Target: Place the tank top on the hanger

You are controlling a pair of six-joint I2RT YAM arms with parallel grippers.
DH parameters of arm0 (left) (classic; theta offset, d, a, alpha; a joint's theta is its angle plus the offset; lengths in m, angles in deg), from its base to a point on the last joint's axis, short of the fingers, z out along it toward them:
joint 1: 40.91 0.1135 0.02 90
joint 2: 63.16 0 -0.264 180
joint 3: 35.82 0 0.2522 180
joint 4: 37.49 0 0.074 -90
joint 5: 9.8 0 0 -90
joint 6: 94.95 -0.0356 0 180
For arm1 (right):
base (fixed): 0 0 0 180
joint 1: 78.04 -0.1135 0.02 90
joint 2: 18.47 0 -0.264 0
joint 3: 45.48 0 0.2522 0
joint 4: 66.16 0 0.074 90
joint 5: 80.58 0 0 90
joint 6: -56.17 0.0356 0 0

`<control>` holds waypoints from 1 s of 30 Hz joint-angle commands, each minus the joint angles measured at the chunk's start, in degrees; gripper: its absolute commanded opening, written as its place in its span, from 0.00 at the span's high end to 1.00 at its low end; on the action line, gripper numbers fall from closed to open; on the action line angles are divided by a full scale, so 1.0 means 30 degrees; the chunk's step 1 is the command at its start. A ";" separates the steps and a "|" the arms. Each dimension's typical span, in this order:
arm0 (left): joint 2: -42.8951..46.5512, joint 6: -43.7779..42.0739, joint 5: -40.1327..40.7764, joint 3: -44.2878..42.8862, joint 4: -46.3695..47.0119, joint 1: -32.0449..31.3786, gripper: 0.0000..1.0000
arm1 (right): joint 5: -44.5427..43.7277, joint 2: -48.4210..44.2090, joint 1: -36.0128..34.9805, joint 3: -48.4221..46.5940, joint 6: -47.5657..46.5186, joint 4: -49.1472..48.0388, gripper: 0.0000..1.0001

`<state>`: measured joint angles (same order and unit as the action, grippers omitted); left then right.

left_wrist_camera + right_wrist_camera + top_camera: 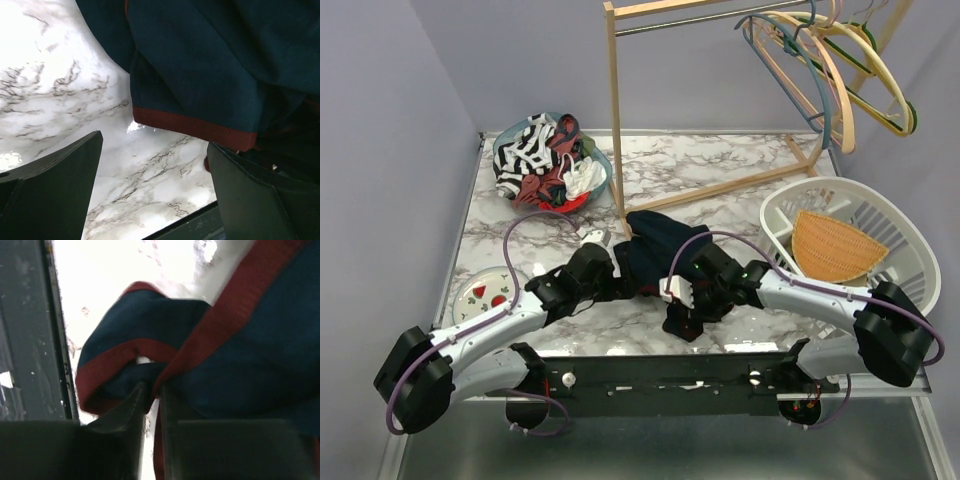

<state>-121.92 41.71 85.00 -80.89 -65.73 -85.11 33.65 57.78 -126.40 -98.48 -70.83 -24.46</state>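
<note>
The tank top point(655, 245), dark navy with maroon-red trim, lies crumpled on the marble table near its front edge. My right gripper point(682, 300) sits at the garment's near right corner. In the right wrist view its jaws point(152, 387) are pinched on a fold of the tank top point(250, 355) at the red trim. My left gripper point(605, 268) is at the garment's left side. Seen from the left wrist, it point(155, 150) is open over bare marble, with the red hem of the tank top point(210, 75) just beyond the fingertips. The grey-blue hanger point(823, 125) hangs on the rack at the back right.
A wooden rack point(615, 120) stands behind the garment, with beige hangers point(860, 70) on its rail. A bowl of mixed clothes point(545, 160) sits at the back left. A white laundry basket point(880, 215) holding a wicker piece point(835, 245) stands at the right. A small plate point(485, 292) lies at the front left.
</note>
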 commanded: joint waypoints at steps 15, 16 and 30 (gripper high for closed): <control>-0.2264 -0.1547 -0.3094 -0.0636 0.1341 -0.0352 0.12 | -0.0634 -0.3677 0.3140 -0.5668 -0.0443 0.4807 0.99; -0.2500 -0.1605 -0.3035 -0.0783 0.1369 -0.0411 0.13 | -0.0722 -0.3736 0.3344 -0.5727 -0.0413 0.4777 0.99; -0.5373 -0.2455 0.2056 -0.4239 -0.0913 -0.1319 0.32 | -0.0840 -0.4175 0.4987 -0.7866 -0.0208 0.5510 0.99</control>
<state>-137.64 35.94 82.24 -90.31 -64.90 -88.26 30.46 45.89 -111.67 -120.60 -71.39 -10.03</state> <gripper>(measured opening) 0.693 0.012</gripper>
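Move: The right hand's nearly shut fingers straddle the tank top's dark red hem, about 1 cm below the hand point, with the middle of the tank top some 10 cm ahead and 4 cm left. The white basket stands about 33 cm right and 14 cm ahead of this hand. From the left hand, the hem's other end lies some 5 cm right, 1 cm ahead and 5 cm below; the rack post's foot is about 19 cm ahead and 1 cm left. Up by about 16 cm and forward about 9 goes the right hand, once its fingers have finished shutting in a pinch on the tank top's hem, carrying that edge with it. The left hand eases back, right and slightly down, then turns forward again, ending about 4 cm farther right at the other end of the hem, fingers partly closing but still open. ##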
